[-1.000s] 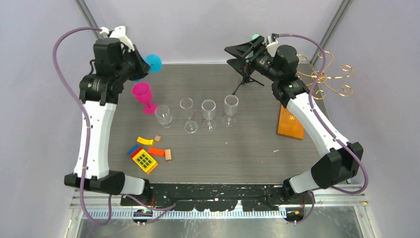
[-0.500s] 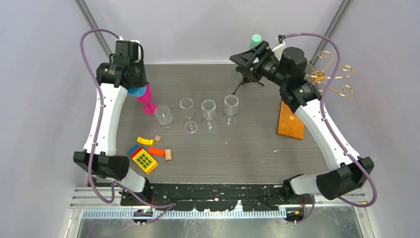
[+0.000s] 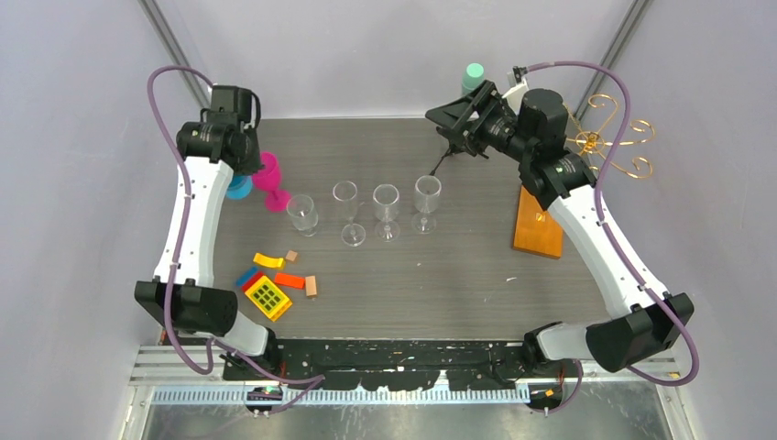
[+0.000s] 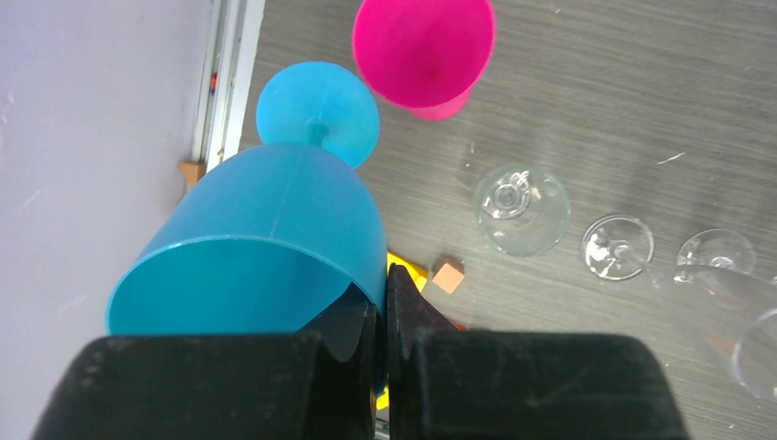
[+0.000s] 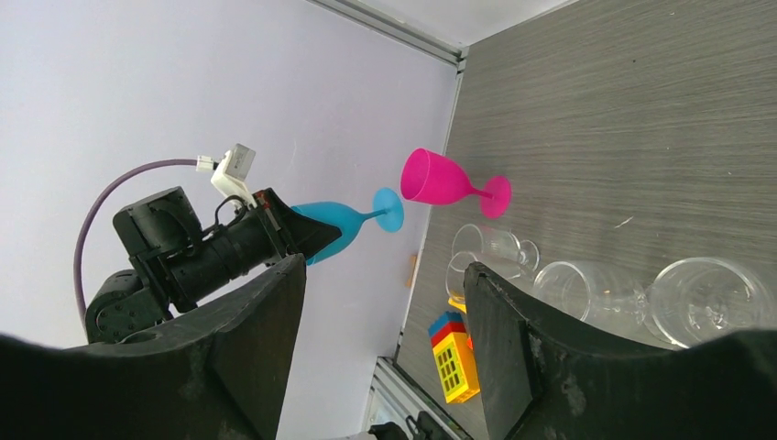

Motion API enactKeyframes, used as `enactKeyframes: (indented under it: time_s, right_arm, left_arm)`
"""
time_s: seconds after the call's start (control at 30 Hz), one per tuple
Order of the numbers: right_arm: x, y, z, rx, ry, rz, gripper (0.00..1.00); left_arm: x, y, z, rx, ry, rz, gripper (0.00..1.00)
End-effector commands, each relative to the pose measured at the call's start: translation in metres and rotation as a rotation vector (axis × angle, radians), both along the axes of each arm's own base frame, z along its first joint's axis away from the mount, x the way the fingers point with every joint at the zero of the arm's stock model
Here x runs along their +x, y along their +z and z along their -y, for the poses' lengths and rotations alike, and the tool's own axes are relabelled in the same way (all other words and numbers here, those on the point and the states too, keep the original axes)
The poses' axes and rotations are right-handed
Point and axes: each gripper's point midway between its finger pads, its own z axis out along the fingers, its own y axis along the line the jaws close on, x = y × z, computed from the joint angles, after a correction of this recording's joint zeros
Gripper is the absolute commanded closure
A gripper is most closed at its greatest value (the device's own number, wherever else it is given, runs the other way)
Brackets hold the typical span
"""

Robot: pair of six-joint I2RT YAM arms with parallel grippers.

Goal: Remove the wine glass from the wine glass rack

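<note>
My left gripper (image 4: 383, 307) is shut on the rim of a blue wine glass (image 4: 275, 211), one finger inside the bowl and one outside. The glass hangs tilted, with its foot (image 4: 316, 110) pointing away, just left of an upright pink wine glass (image 4: 423, 46). From above, only the blue glass's foot (image 3: 240, 188) shows below my left wrist, at the table's left edge. The gold wire wine glass rack (image 3: 609, 142) stands on its wooden base (image 3: 538, 225) at the right, with no glass on its arms. My right gripper (image 3: 455, 117) is open and holds nothing, high at the back.
Several clear wine glasses (image 3: 386, 203) stand in a row mid-table. A black tripod (image 3: 454, 147) with a mint-green cylinder (image 3: 474, 73) stands at the back beside my right gripper. Toy blocks (image 3: 268, 295) lie at the front left.
My left arm has swung the blue glass from high at the back down and to the left, beside the pink glass. My right arm shifted slightly right, then held still.
</note>
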Motion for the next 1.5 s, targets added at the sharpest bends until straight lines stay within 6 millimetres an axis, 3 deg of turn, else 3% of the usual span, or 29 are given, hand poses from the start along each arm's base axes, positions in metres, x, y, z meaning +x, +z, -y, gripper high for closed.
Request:
enactKeyframes:
  time_s: [0.0, 0.17, 0.4, 0.83, 1.0, 1.23, 1.3, 1.47]
  right_arm:
    - [-0.01, 0.025, 0.005, 0.001, -0.001, 0.087, 0.31]
    - [-0.011, 0.02, 0.005, -0.005, 0.006, 0.072, 0.31]
    - [-0.014, 0.019, 0.008, -0.002, -0.009, 0.069, 0.31]
    - [-0.019, 0.014, 0.012, -0.016, -0.023, 0.057, 0.31]
    - [-0.019, 0.014, 0.012, -0.021, -0.022, 0.058, 0.31]
    - [-0.02, 0.014, 0.013, -0.025, -0.023, 0.059, 0.31]
    - [-0.021, 0.015, 0.014, -0.026, -0.023, 0.063, 0.31]
    - [-0.023, 0.018, 0.016, -0.046, -0.029, 0.074, 0.31]
  left_arm:
    - [-0.021, 0.0, -0.017, 0.017, 0.076, -0.001, 1.0]
    - [-0.03, -0.031, -0.013, -0.05, 0.074, -0.062, 1.0]
    - [-0.025, -0.08, 0.016, -0.176, -0.027, -0.242, 1.0]
    - [-0.014, -0.13, 0.023, -0.207, -0.018, -0.357, 0.96]
    - [-0.012, -0.133, 0.021, -0.196, -0.015, -0.359, 0.82]
    - [-0.007, -0.128, 0.019, -0.185, -0.004, -0.34, 0.77]
    - [-0.007, -0.12, 0.017, -0.181, -0.003, -0.326, 0.73]
    - [-0.008, -0.079, 0.014, -0.171, -0.002, -0.221, 0.47]
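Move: The blue wine glass, already off the rack and pinched at its rim by the left hand, is bound for a bare patch of table about 29 cm below that hand, 3 cm back and 1 cm left. The pink glass stands about 12 cm beyond the patch, 1 cm to its right; a short clear glass about 10 cm right and 3 cm farther out; a wooden cube 5 cm right and 4 cm nearer. From the right hand the patch is some 44 cm left, 3 cm back and 41 cm below. The blue glass is lowered foot first to the bare table between the pink glass and the toy blocks: the left hand sinks some 13 cm, drawing back about 3 cm early on, and tips its fingers roughly 20 degrees further down to bring the stem upright. Holding still there, it opens the fingers about halfway, lets go of the rim and just begins to rise. ##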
